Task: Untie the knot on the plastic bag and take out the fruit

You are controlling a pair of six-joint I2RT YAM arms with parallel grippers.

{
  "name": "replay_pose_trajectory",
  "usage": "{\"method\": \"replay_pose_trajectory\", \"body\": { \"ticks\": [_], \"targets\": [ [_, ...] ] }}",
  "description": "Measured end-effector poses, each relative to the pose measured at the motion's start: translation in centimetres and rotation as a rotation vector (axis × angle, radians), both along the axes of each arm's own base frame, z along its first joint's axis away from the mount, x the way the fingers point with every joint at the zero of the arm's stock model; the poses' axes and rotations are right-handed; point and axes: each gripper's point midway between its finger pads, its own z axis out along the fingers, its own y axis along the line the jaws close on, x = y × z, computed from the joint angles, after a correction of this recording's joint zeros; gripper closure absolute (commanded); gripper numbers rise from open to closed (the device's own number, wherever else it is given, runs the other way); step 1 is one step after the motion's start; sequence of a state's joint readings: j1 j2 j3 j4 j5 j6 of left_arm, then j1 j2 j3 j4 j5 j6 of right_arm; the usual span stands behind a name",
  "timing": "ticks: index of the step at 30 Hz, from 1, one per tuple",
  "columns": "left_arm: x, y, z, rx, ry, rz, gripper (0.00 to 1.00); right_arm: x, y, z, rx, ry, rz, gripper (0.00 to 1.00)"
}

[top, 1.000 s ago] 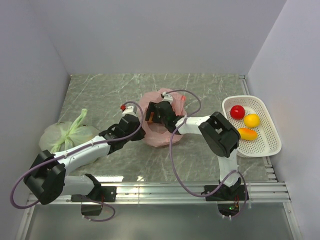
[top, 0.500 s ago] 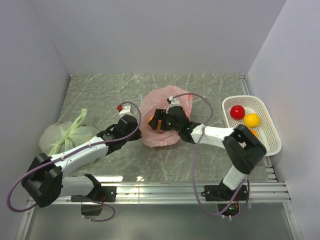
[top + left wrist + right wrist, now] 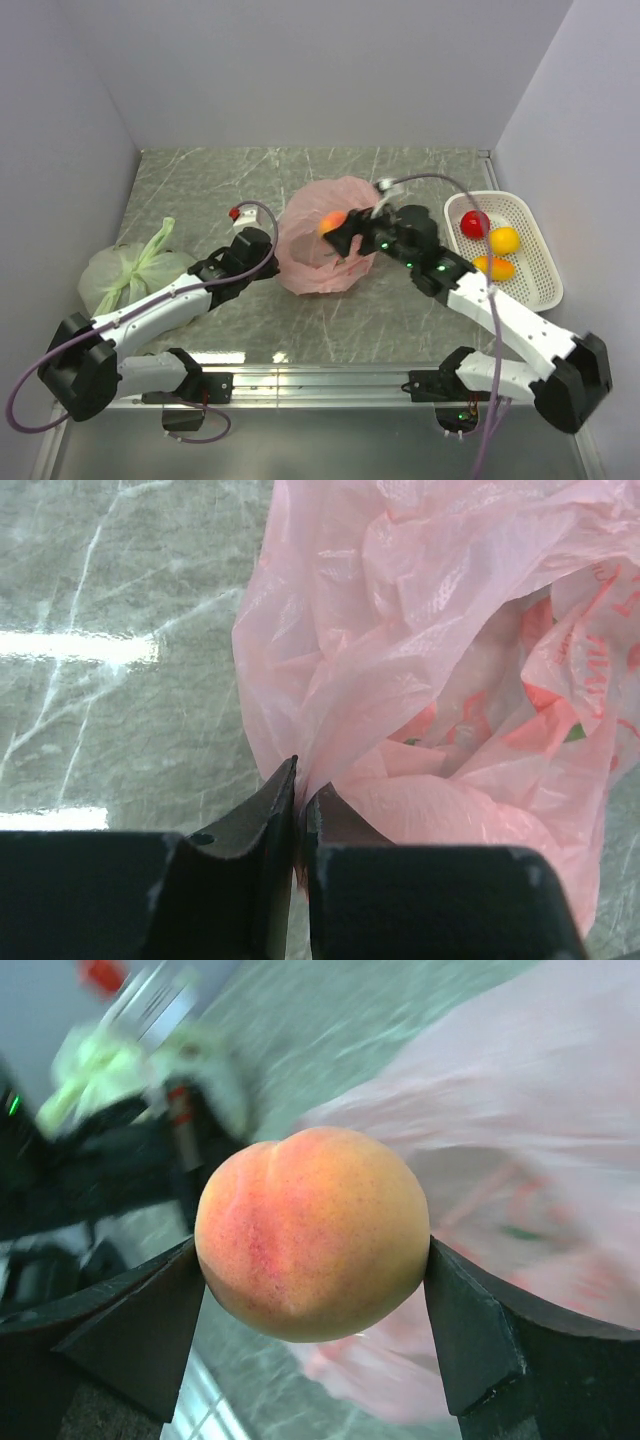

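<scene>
The pink plastic bag (image 3: 318, 258) lies crumpled mid-table, its mouth slack. No knot shows on it in any view. My left gripper (image 3: 272, 263) is shut on the bag's left edge; in the left wrist view the fingertips (image 3: 300, 780) pinch a fold of the pink film (image 3: 440, 670). My right gripper (image 3: 337, 227) hangs over the bag's upper part, shut on a fruit, an orange-red peach (image 3: 331, 221). The right wrist view shows the peach (image 3: 312, 1232) wedged between both fingers (image 3: 150, 1330), clear of the bag (image 3: 520, 1160) below.
A white basket (image 3: 535, 292) at the right wall holds a red fruit (image 3: 474, 223), a yellow one (image 3: 504, 240) and an orange one (image 3: 495, 267). A tied pale green bag (image 3: 135, 268) sits at the left. Walls close in on three sides.
My right gripper has come up out of the pink bag with the peach, and the right arm has swung out to the right. The left gripper keeps its pinch on the bag.
</scene>
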State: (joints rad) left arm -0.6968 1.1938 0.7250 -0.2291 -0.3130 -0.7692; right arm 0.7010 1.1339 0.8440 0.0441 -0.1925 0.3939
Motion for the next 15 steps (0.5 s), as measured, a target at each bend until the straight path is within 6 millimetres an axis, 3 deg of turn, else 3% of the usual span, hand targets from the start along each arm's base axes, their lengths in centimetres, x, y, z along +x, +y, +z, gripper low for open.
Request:
{"method": "replay_pose_trajectory", "body": {
  "ticks": [3, 7, 9, 13, 15],
  "targets": [
    [-0.3, 0.3, 0.8, -0.007, -0.015, -0.003, 0.87, 3.5, -6.5, 2.1, 0.009, -0.041, -0.257, 1.0],
    [-0.6, 0.5, 2.1, -0.022, -0.045, -0.012, 0.87, 8.4, -19.5, 2.2, -0.009, -0.029, -0.749, 0.97],
    [-0.8, 0.7, 2.6, -0.028, -0.055, -0.015, 0.87, 9.2, -25.1, 1.2, -0.026, 0.005, -0.957, 0.96],
    [-1.1, 0.8, 3.4, -0.04, -0.071, -0.024, 0.87, 9.2, -33.1, -1.2, -0.027, 0.084, -1.263, 0.91],
    [-1.2, 0.8, 3.6, -0.044, -0.075, -0.029, 0.87, 8.5, -36.2, -3.2, -0.021, 0.138, -1.377, 0.87]
  ]
}}
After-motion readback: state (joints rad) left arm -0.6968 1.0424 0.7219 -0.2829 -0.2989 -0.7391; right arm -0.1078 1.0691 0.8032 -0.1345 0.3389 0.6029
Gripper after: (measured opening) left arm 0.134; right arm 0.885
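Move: The right hand, holding the peach, has the white basket's middle about 47 cm to its right, 13 cm ahead and 22 cm below. In it the red fruit lies some 39 cm right and 18 cm ahead of the hand, the orange fruit 44 cm right and 6 cm ahead. The pink bag sits 14 cm ahead, 2 cm left, 19 cm below. From the left hand, pinching the bag's edge, the basket is roughly 64 cm right, 12 cm ahead. Right hand swings the held peach about 36 cm right towards the basket, turning 80 degrees clockwise; left lifts the bag's edge. ##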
